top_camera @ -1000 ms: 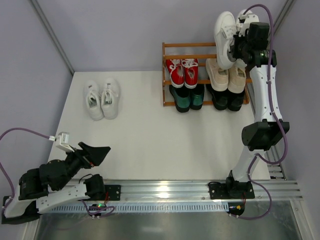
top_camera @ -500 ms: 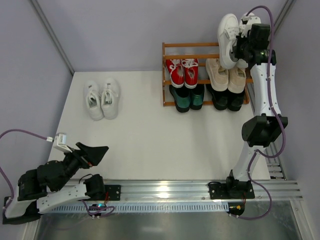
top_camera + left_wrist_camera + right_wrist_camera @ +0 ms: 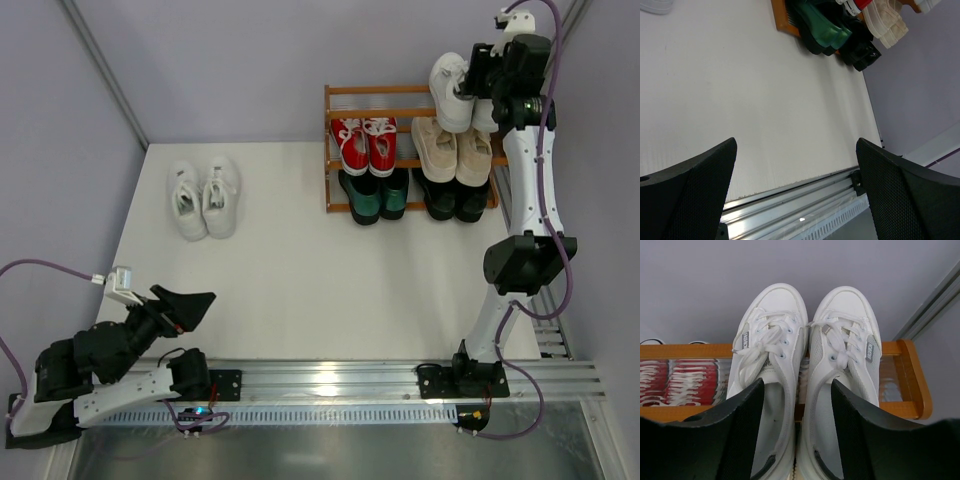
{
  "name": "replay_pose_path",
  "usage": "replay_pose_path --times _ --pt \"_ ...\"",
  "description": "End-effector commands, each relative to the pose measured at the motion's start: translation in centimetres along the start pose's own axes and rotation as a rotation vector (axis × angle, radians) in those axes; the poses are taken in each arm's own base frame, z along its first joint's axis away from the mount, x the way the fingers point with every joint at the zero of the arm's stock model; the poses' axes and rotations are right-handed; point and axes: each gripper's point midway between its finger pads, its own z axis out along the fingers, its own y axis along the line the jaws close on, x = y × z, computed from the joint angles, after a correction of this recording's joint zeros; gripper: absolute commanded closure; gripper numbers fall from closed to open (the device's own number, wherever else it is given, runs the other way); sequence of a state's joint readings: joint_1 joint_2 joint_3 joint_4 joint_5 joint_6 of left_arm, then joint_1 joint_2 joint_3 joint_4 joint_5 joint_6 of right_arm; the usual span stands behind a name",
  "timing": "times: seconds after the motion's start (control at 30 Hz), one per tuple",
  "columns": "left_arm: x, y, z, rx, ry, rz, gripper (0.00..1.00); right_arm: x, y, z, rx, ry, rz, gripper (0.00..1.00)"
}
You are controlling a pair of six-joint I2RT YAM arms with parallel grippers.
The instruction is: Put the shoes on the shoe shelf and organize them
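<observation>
A white lace-up sneaker pair (image 3: 452, 90) lies side by side on the right of the top tier of the orange-brown shoe shelf (image 3: 375, 91), toes to the wall. My right gripper (image 3: 480, 75) is over their heels. In the right wrist view one finger sits inside each shoe (image 3: 771, 340), and the gripper (image 3: 797, 383) stands open, apart from the inner walls. Red sneakers (image 3: 364, 143) and cream shoes (image 3: 452, 148) fill the middle tier. Green loafers (image 3: 375, 195) and black loafers (image 3: 455, 200) fill the bottom tier. A second white pair (image 3: 205, 197) lies on the table, left. My left gripper (image 3: 195, 305) is open and empty.
The top tier's left half shows bare bars (image 3: 690, 350). The grey back wall stands close behind the shelf. A metal rail (image 3: 330, 380) runs along the table's near edge. The left wrist view shows the green loafers (image 3: 822, 30) and black loafers (image 3: 860, 50) far off.
My right gripper has carried the white pair back and down, from tilted in the air to lying on the top tier. The left arm has hardly moved.
</observation>
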State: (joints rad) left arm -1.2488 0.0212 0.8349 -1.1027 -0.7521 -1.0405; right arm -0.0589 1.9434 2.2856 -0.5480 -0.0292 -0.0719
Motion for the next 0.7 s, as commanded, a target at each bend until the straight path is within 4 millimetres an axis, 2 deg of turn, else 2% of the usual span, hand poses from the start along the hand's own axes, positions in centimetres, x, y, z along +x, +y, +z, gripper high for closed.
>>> replay_pose_path --times 0.0,0.17,0.23,0.27,0.3,0.37,0.4,0.43,0.47,0.5,0.53,0.57,0.6,0.63,0.67 --pt "-1.2 0.1 -0.5 0.000 -0.038 -0.016 0.00 -3.5 0.1 -1.7 0.002 -0.094 0.014 0.41" --pt "-1.7 0.2 -0.9 0.022 -0.051 -0.042 0.00 -4.8 -0.2 -2.8 0.017 -0.125 0.032 0.37" --pt "-1.7 0.2 -1.0 0.022 -0.053 -0.041 0.00 -6.5 -0.3 -4.2 0.026 -0.165 0.043 0.33" --pt "-1.8 0.2 -1.0 0.022 -0.054 -0.041 0.00 -7.3 -1.0 -4.9 0.066 -0.187 0.054 0.30" --pt "-1.8 0.2 -1.0 0.022 -0.054 -0.040 0.00 -8.9 -1.2 -6.8 0.077 -0.227 0.070 0.29" --pt "-2.0 0.2 -1.0 0.010 -0.061 -0.038 0.00 -11.3 -1.5 -9.4 0.096 -0.310 0.105 0.25" --pt "-2.2 0.2 -1.0 0.007 -0.064 -0.035 0.00 -10.7 -1.3 -9.8 0.092 -0.309 0.133 0.23" --pt "-2.0 0.3 -0.7 -0.022 -0.057 -0.012 0.00 -14.0 -1.2 -13.9 0.082 -0.423 0.146 0.21" --pt "-2.2 0.6 -0.6 -0.045 -0.067 -0.002 0.00 -14.6 -0.7 -15.5 0.072 -0.458 0.156 0.18" --pt "-2.5 0.5 -0.6 -0.063 -0.074 -0.010 0.00 -15.5 -0.2 -18.9 0.060 -0.521 0.169 0.17" --pt "-2.2 0.7 -0.2 -0.110 -0.059 0.031 0.00 -15.6 0.2 -20.3 0.053 -0.542 0.173 0.15" --pt "-2.5 0.6 0.0 -0.135 -0.064 0.044 0.00 -15.5 1.9 -21.6 0.016 -0.554 0.178 0.13" --pt "-2.9 0.2 0.0 -0.145 -0.063 0.053 0.00 -13.7 2.4 -21.9 0.022 -0.530 0.181 0.11" --pt "-3.0 -0.2 0.2 -0.158 -0.058 0.069 0.00 -14.2 2.7 -25.6 0.010 -0.582 0.193 0.09" --pt "-2.6 -0.7 1.1 -0.207 -0.042 0.124 0.00 -13.6 4.4 -27.1 -0.043 -0.586 0.204 0.00"
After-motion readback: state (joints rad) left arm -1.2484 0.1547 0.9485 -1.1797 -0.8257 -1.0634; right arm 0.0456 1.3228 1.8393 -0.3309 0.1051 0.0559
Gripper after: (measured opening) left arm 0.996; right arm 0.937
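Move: The white sneakers already stand let go on the shelf's top tier, the pair's middle about 3 cm ahead of the right hand, straight in line with it and roughly 7 cm below. The beige shoes are one tier down, about 2 cm back from the hand, 1 cm to its left and 20 cm below; the red sneakers share their tier, some 24 cm to the hand's left. From the left hand the white sneakers lie roughly 46 cm ahead, 60 cm right and 8 cm higher. From the white sneakers the right hand withdraws empty: after a brief pause it speeds away, some 17 cm back and 14 cm up. Its fingers spread from half open to almost wide, while the wrist tips the fingertips up by about 20 degrees. The left hand, open and empty, only starts to lift, by a centimetre or two. ##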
